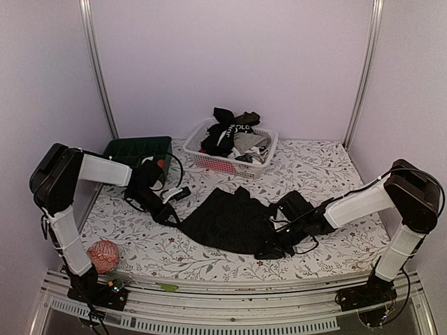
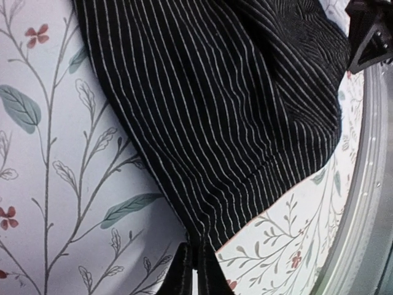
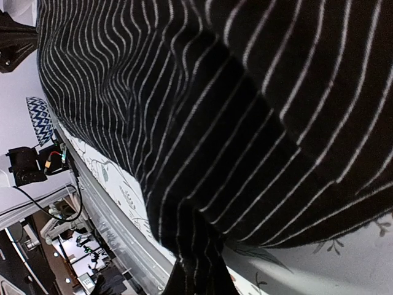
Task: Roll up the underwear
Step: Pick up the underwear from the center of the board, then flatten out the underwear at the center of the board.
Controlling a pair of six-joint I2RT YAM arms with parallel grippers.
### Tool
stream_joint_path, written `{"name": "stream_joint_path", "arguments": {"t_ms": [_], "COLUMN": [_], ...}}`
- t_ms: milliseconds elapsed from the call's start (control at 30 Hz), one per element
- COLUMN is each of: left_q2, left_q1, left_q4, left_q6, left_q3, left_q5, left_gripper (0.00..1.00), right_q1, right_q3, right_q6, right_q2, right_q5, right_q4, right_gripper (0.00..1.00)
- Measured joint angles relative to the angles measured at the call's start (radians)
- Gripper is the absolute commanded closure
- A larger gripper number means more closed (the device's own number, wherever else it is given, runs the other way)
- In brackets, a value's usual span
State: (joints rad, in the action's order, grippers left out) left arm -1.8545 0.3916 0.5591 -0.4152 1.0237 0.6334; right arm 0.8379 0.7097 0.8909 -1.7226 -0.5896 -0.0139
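A black pinstriped underwear (image 1: 234, 220) lies spread on the floral tablecloth at the middle of the table. My left gripper (image 1: 174, 221) is at its left corner. In the left wrist view the gripper (image 2: 196, 263) is shut on that corner of the underwear (image 2: 233, 123). My right gripper (image 1: 274, 244) is at the cloth's right front edge. In the right wrist view the underwear (image 3: 233, 123) bunches into the shut gripper (image 3: 199, 276), and the cloth covers most of the fingers. More underwear (image 1: 230, 129), black, white and grey, is heaped in the basket.
A white lattice basket (image 1: 209, 162) stands at the back centre. A dark green bin (image 1: 137, 149) sits at the back left. A red ball (image 1: 103, 255) rests by the left arm's base. The metal rail (image 1: 230, 286) runs along the near table edge.
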Motion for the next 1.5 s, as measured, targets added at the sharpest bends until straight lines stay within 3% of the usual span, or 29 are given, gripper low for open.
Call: {"name": "stream_joint_path", "arguments": {"t_ms": [400, 767, 900, 1033, 1133, 1233, 1267, 1300, 1333, 1367, 1433, 1467, 1500], "left_q2": [0.059, 0.203, 0.306, 0.421, 0.487, 0.497, 0.482, 0.462, 0.429, 0.388, 0.304, 0.254, 0.214], "left_q1": [-0.047, -0.060, -0.059, -0.044, -0.036, -0.043, -0.045, -0.050, -0.057, -0.069, -0.100, -0.121, -0.141], "left_q4": [0.021, 0.230, 0.397, 0.569, 0.623, 0.551, 0.500, 0.454, 0.385, 0.309, 0.198, 0.151, 0.113], "left_q6": [0.038, -0.102, -0.217, -0.295, -0.272, -0.122, -0.059, -0.001, 0.069, 0.135, 0.240, 0.289, 0.325], "left_q3": [0.067, 0.365, 0.352, 0.271, 0.230, 0.221, 0.223, 0.228, 0.239, 0.253, 0.291, 0.321, 0.347], "left_q5": [0.170, 0.360, 0.423, 0.486, 0.535, 0.575, 0.579, 0.571, 0.555, 0.530, 0.481, 0.452, 0.423], "left_gripper": [1.00, 1.00, 1.00, 1.00, 1.00, 1.00, 1.00, 0.84, 0.67, 0.56, 0.42, 0.24, 0.20], "right_q1": [-0.071, -0.094, -0.073, 0.038, 0.104, 0.051, -0.003, -0.071, -0.132, -0.206, -0.323, -0.361, -0.385], "right_q3": [0.031, 0.355, 0.359, 0.332, 0.318, 0.311, 0.311, 0.311, 0.311, 0.313, 0.326, 0.335, 0.343], "right_q6": [-0.057, -0.327, -0.381, -0.373, -0.330, -0.284, -0.274, -0.260, -0.246, -0.235, -0.216, -0.212, -0.209], "right_q2": [0.235, 0.346, 0.456, 0.540, 0.552, 0.551, 0.547, 0.537, 0.523, 0.496, 0.416, 0.371, 0.338], "right_q5": [0.160, 0.254, 0.229, 0.148, 0.076, 0.042, 0.027, 0.026, 0.025, 0.029, 0.035, 0.038, 0.042], "right_q4": [-0.209, -0.444, -0.505, -0.525, -0.539, -0.548, -0.552, -0.550, -0.548, -0.544, -0.540, -0.541, -0.546], "right_gripper": [1.00, 1.00, 1.00, 1.00, 1.00, 1.00, 0.71, 0.47, 0.30, 0.18, 0.09, 0.04, 0.03]}}
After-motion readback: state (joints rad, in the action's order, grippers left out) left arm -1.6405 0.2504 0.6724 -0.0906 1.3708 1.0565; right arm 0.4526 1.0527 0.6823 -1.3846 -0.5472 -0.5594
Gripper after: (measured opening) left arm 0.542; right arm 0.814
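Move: Both grippers are already shut on the underwear's near-edge corners, just above the table. The underwear's middle lies some 14 cm to the right and 2 cm ahead of the left hand, and about 13 cm ahead and 10 cm left of the right hand. From the left hand, the laundry basket stands roughly 30 cm ahead and 14 cm right, and the green box about 27 cm ahead and 11 cm left. Still pinching the near corners, both hands lift the underwear over 20 cm, reaching slightly forward. They then swing back 12 to 14 cm towards the base and whip forward about as far, opening late to let go. The right hand also sinks about 5 cm and veers right as it throws. ##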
